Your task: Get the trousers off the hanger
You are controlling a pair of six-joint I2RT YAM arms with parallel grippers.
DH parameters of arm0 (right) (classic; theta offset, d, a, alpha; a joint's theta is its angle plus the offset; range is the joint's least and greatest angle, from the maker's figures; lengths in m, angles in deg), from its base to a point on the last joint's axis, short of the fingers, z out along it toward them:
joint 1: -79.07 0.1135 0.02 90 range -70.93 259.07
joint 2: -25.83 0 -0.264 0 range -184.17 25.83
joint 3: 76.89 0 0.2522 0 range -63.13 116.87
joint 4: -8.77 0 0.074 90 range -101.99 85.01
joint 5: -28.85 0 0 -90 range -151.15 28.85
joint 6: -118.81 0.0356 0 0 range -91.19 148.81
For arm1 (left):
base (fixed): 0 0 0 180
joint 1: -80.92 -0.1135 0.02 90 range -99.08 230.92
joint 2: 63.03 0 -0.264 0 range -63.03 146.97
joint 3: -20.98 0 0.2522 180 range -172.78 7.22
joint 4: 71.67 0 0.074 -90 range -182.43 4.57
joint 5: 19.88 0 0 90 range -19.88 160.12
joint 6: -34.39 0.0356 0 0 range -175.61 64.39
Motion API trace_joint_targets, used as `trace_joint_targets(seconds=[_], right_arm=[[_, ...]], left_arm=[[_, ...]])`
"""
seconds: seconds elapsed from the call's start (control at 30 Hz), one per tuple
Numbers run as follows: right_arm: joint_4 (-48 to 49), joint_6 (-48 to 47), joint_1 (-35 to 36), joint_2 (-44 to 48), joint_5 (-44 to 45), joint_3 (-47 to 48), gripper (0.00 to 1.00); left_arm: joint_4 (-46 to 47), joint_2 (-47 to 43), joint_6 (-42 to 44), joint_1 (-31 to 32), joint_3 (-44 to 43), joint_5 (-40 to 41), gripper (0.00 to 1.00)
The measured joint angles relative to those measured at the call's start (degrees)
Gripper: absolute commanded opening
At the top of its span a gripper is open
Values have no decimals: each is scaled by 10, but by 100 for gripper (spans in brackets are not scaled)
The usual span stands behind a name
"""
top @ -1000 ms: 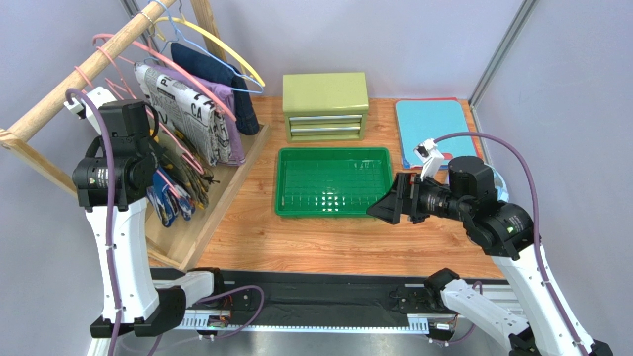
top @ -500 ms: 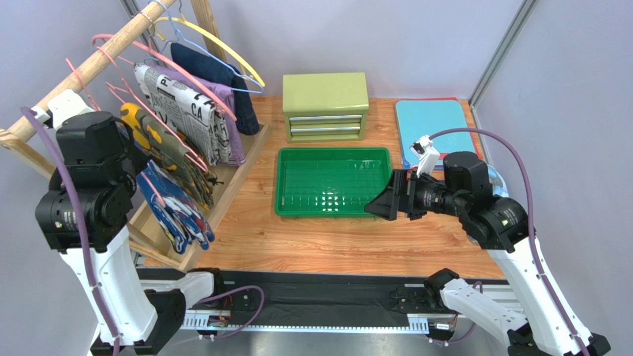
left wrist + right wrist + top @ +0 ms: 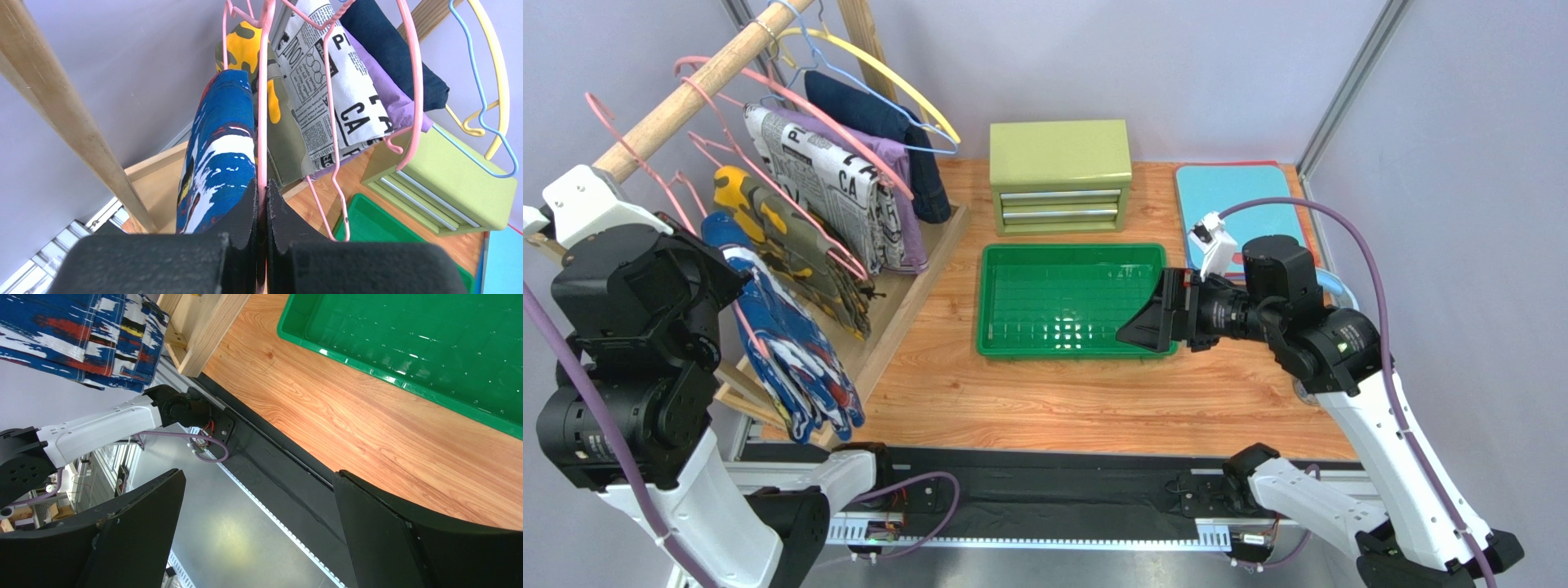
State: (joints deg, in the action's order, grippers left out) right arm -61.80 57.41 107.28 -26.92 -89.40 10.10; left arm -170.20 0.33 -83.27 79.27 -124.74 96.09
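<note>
The trousers (image 3: 787, 355), blue with white, navy and red splotches, hang folded over the pink wire hanger (image 3: 263, 116) at the near end of the rack. My left gripper (image 3: 262, 184) is shut on that hanger's wire, with the trousers (image 3: 218, 147) just left of its fingers. From above, the left wrist hides those jaws. My right gripper (image 3: 1143, 328) hovers open and empty over the table's near edge by the green tray, pointing left. In the right wrist view its fingers (image 3: 258, 473) stand wide apart, and the trousers (image 3: 80, 331) show at the top left.
The wooden rail (image 3: 683, 92) also carries a camouflage garment (image 3: 787, 239), a newspaper-print garment (image 3: 830, 184), a navy one and a yellow hanger (image 3: 903, 92). A green tray (image 3: 1073, 355) lies mid-table, an olive drawer box (image 3: 1060, 175) behind it, a blue board (image 3: 1241, 202) at the back right.
My left arm has swung back toward the near left, drawing the hanger and trousers out from the other garments. My right gripper has drifted slightly left, still open.
</note>
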Motion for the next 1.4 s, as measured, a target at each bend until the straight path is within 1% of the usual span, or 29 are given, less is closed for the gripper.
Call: trace_joint_targets(seconds=[0.1, 0.27, 0.33, 0.57, 1.1, 1.27, 1.4], right_arm=[[4, 0, 0, -4, -3, 9, 97], [10, 3, 0, -4, -8, 11, 97], [10, 5, 0, -4, -9, 11, 97], [13, 5, 0, -4, -13, 11, 97], [14, 5, 0, -17, -28, 11, 97], [13, 5, 0, -17, -32, 11, 96], [12, 4, 0, -22, -38, 11, 96]], left_arm=[[-4, 4, -1, 0, -10, -6, 0], [-7, 24, -5, 0, -66, -20, 0], [-5, 22, -5, 0, -74, -21, 0], [-7, 0, -13, 0, -85, -27, 0], [-8, -71, -62, 3, -87, -108, 0], [-7, -98, -84, 38, -86, -120, 0], [-8, -134, -88, 87, -73, -115, 0]])
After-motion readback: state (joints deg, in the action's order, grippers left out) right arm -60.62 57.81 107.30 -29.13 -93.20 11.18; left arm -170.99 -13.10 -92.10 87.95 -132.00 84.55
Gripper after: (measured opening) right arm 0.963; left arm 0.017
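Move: The blue patterned trousers hang on the pink hanger already pinched in the left fingers; their middle is about 12 cm below that hand, some 3 cm ahead and level sideways. The camouflage trousers hang roughly 14 cm ahead at similar height, 1 cm to the right; the wooden rail passes about 8 cm ahead, 5 cm left and 12 cm above. From the right hand, the blue trousers lie about 43 cm left, 2 cm ahead and 6 cm higher. With its grip kept shut on the near arm of the pink hanger, the left hand first lifts a few centimetres, then draws the hanger back towards the robot by some 11 cm, drifting about 5 cm to the right and ending about 5 cm higher. On the way the wrist tips the fingers upward by roughly 20 degrees and swings them clockwise, taking the hanger and blue trousers away from the rail and the camouflage trousers. ##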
